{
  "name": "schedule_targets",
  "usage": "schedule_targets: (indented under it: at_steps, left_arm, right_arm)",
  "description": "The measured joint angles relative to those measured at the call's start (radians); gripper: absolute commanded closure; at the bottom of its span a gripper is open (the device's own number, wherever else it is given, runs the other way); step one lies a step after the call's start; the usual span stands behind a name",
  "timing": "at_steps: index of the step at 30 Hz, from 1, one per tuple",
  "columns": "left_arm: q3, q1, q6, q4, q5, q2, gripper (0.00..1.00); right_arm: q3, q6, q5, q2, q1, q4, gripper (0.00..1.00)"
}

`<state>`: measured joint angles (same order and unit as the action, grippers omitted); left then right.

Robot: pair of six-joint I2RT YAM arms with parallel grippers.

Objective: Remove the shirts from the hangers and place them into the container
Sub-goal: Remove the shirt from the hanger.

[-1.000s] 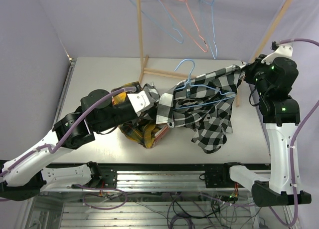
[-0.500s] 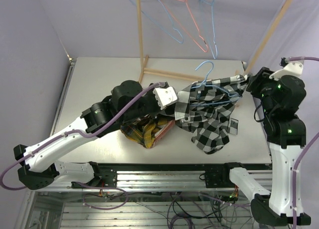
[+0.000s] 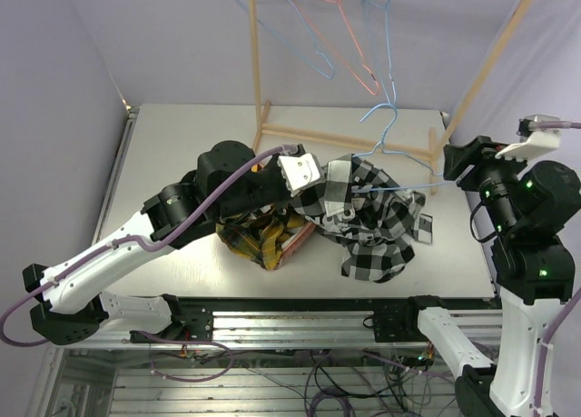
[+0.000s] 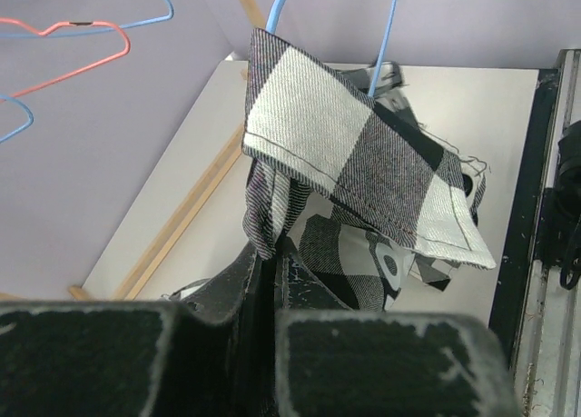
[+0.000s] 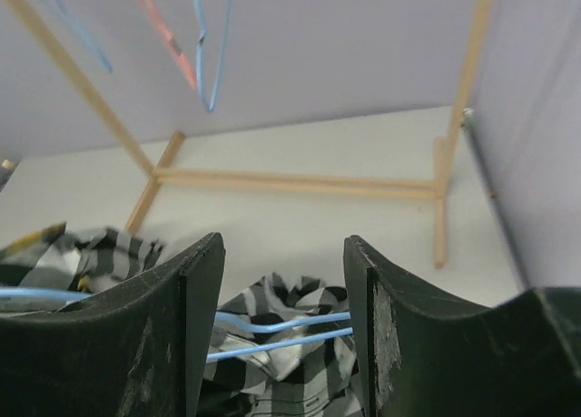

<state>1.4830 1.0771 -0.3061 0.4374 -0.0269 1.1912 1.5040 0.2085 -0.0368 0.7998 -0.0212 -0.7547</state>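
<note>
The black-and-white checked shirt (image 3: 374, 224) lies bunched at the table's middle, with a light blue hanger (image 3: 392, 146) still in it and its hook standing up. My left gripper (image 3: 311, 177) is shut on a fold of that shirt (image 4: 363, 153); in the left wrist view the gripper (image 4: 270, 264) pinches the cloth. My right gripper (image 3: 452, 165) stands open just right of the shirt. In the right wrist view the hanger's wires (image 5: 281, 331) cross between the gripper's (image 5: 283, 281) spread fingers. The salmon-pink container (image 3: 296, 244) shows only a rim under a yellow plaid shirt (image 3: 247, 241).
Two light blue hangers (image 3: 300, 37) and a pink-red hanger (image 3: 349, 37) hang bare on the wooden rack (image 3: 255, 63) at the back. The rack's base bar (image 3: 354, 139) lies across the table behind the shirt. Its right pole (image 3: 490, 58) slants near my right arm.
My right gripper has opened, let go and moved toward the front. The checked shirt has slumped from stretched to bunched. My left gripper moved right with the cloth, still shut.
</note>
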Motion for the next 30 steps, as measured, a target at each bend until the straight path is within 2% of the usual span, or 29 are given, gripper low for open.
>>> schedule_targets:
  at_steps: [9, 14, 21, 30]
  left_arm:
    - [-0.002, 0.000, 0.000, -0.001, -0.026, -0.001, 0.93]
    - [-0.030, 0.000, 0.000, -0.006, -0.031, -0.014, 0.93]
    - [-0.033, 0.000, -0.001, -0.006, -0.035, -0.024, 0.93]
    - [-0.033, 0.000, 0.007, 0.017, -0.091, -0.049, 0.93]
  right_arm:
    - [0.029, -0.045, 0.285, -0.003, -0.001, -0.080, 0.44]
    - [0.039, -0.089, 0.371, -0.033, -0.014, -0.110, 0.44]
    - [0.021, -0.145, 0.374, -0.051, -0.040, -0.148, 0.44]
    - [-0.020, -0.221, 0.225, -0.094, -0.175, -0.180, 0.42]
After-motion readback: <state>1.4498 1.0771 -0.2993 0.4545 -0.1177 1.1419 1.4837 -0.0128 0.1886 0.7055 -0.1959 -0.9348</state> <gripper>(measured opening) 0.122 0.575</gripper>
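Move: The hanger still in the checked shirt has its free right end close to the open right hand: about 2 cm ahead, 2 cm to the left and 4 cm below. The shirt's hanging bulk is some 17 cm left of that hand, 8 cm back and 18 cm lower. From the left hand, pinched on the shirt, the hanger end lies about 32 cm to the right, 2 cm ahead and 2 cm higher; the container is 16 cm left, 7 cm back and 28 cm down. Fingers staying about half open, the right hand sweeps some 6 cm left and 5 cm back around the hanger's free right end while swinging about 25 degrees counter-clockwise, then sinks about 3 cm and rolls its left side down, bringing the bars near the right end between or just beyond its fingertips. The left hand keeps its pinch on the shirt collar area and eases back about 2 cm with a slight clockwise turn, holding shirt and hanger up for the other hand. ##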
